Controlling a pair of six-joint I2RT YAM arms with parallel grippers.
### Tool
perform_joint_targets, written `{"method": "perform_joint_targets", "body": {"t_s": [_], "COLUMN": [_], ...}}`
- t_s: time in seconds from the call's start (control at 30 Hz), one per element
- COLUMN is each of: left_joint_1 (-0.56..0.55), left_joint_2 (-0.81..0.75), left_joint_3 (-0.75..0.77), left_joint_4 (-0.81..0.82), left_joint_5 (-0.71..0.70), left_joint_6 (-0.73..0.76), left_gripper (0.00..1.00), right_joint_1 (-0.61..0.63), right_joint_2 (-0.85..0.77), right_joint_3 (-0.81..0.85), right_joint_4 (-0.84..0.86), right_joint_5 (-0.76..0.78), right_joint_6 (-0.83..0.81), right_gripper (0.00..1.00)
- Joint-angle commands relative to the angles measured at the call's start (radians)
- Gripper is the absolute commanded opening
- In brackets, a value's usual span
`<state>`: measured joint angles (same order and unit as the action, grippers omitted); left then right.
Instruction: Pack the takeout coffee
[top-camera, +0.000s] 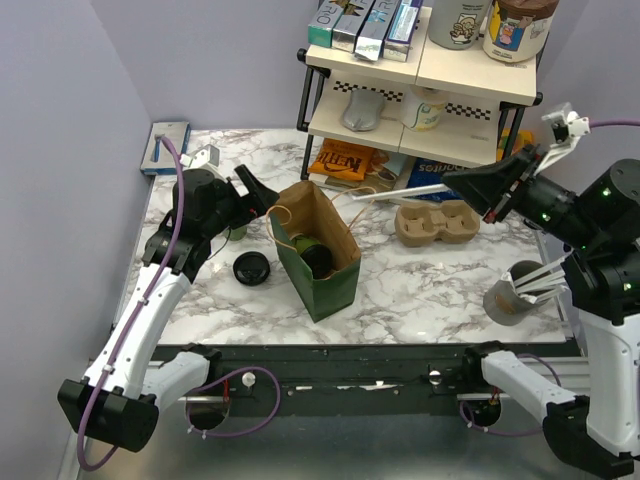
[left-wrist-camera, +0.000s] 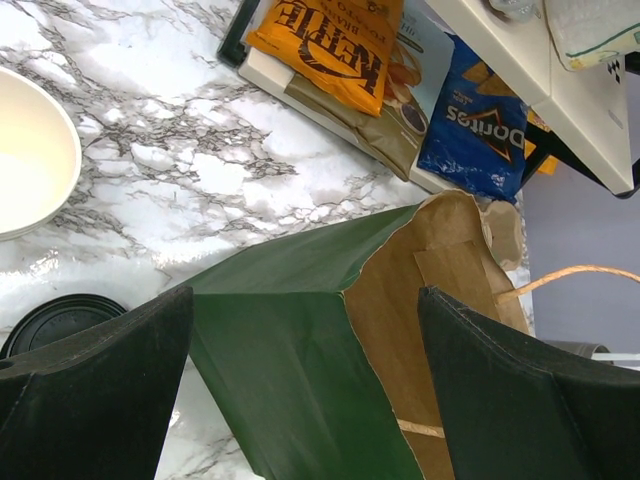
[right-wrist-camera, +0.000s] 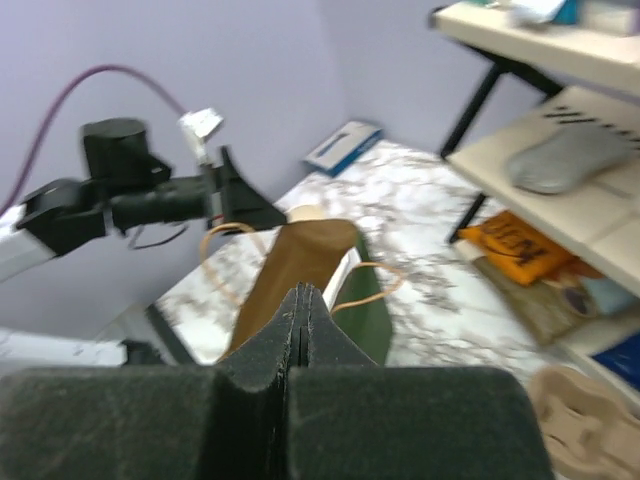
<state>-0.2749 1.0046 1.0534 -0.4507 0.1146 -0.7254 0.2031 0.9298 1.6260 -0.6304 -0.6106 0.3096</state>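
A green paper bag (top-camera: 330, 285) with a brown inside stands open mid-table. Inside it I see a dark-green cup (top-camera: 303, 245) with a black lid on it. Another cup (left-wrist-camera: 25, 150), cream-white inside, stands left of the bag, and a black lid (top-camera: 251, 268) lies near it, also seen as the lid (left-wrist-camera: 55, 320). My left gripper (top-camera: 262, 198) is open, and in its own view the gripper (left-wrist-camera: 305, 300) straddles the bag's (left-wrist-camera: 290, 370) left rim. My right gripper (top-camera: 450, 183) hangs right of the bag, shut (right-wrist-camera: 303, 292), with a white stick (top-camera: 400, 192) reaching from its tips toward the bag.
A brown pulp cup carrier (top-camera: 437, 222) lies under the right gripper. A grey cup of white sticks (top-camera: 510, 295) stands at the right edge. A two-tier shelf (top-camera: 420, 115) at the back has snack bags (top-camera: 345, 160) beneath it. A blue-and-white flat thing (top-camera: 168, 140) lies in the far left corner.
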Motion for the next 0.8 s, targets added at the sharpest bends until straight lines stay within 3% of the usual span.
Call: {"method": "perform_joint_targets", "body": {"t_s": [0.0,0.23,0.33,0.73,0.77], "left_joint_1": [0.002,0.002,0.002,0.002,0.002], "left_joint_2": [0.009,0.023,0.028,0.023,0.023], "left_joint_3": [0.013,0.016,0.014,0.011,0.010], "left_joint_4": [0.024,0.032,0.030,0.027,0.027], "left_joint_5": [0.031,0.042,0.043,0.051,0.050], "left_joint_6": [0.000,-0.002,0.003,0.007,0.007], "left_gripper": [0.99,0.99,0.99,0.99,0.99], "right_joint_1": [0.082,0.390,0.430,0.578,0.588], "right_joint_2": [0.036,0.204,0.228,0.383,0.386], "right_joint_3": [-0.029,0.089,0.106,0.127,0.123], "right_joint_4": [0.071,-0.155,-0.198,-0.290,-0.278], "right_joint_5": [-0.178,0.104,0.238,0.361,0.356], "right_joint_6": [0.036,-0.070,-0.089,-0.178,-0.178], "right_gripper": [0.00,0.01,0.01,0.01,0.15]}}
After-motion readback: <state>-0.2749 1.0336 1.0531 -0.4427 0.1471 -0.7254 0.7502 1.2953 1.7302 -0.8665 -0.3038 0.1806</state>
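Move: The straw is already pinched in my right fingers. It goes to the green paper bag, whose middle is about 20 cm to my left, 2 cm ahead and 37 cm below this hand. The capped cup in the bag sits some 20 cm left and 40 cm down, level fore-and-aft. The cup carrier is 13 cm ahead and 5 cm right, the black lid 36 cm left and 3 cm ahead, both nearly 50 cm lower. From my left hand the bag is 10 cm right, 8 cm back and 16 cm down. I swing the straw left towards the bag with my right hand, then sink more steeply beside its mouth: about 12 cm left and 11 cm down in all. Meanwhile the wrist tips the fingers down by nearly 30 degrees and turns them slightly counter-clockwise, so the straw slants down at the opening. My fingers stay shut on it. ##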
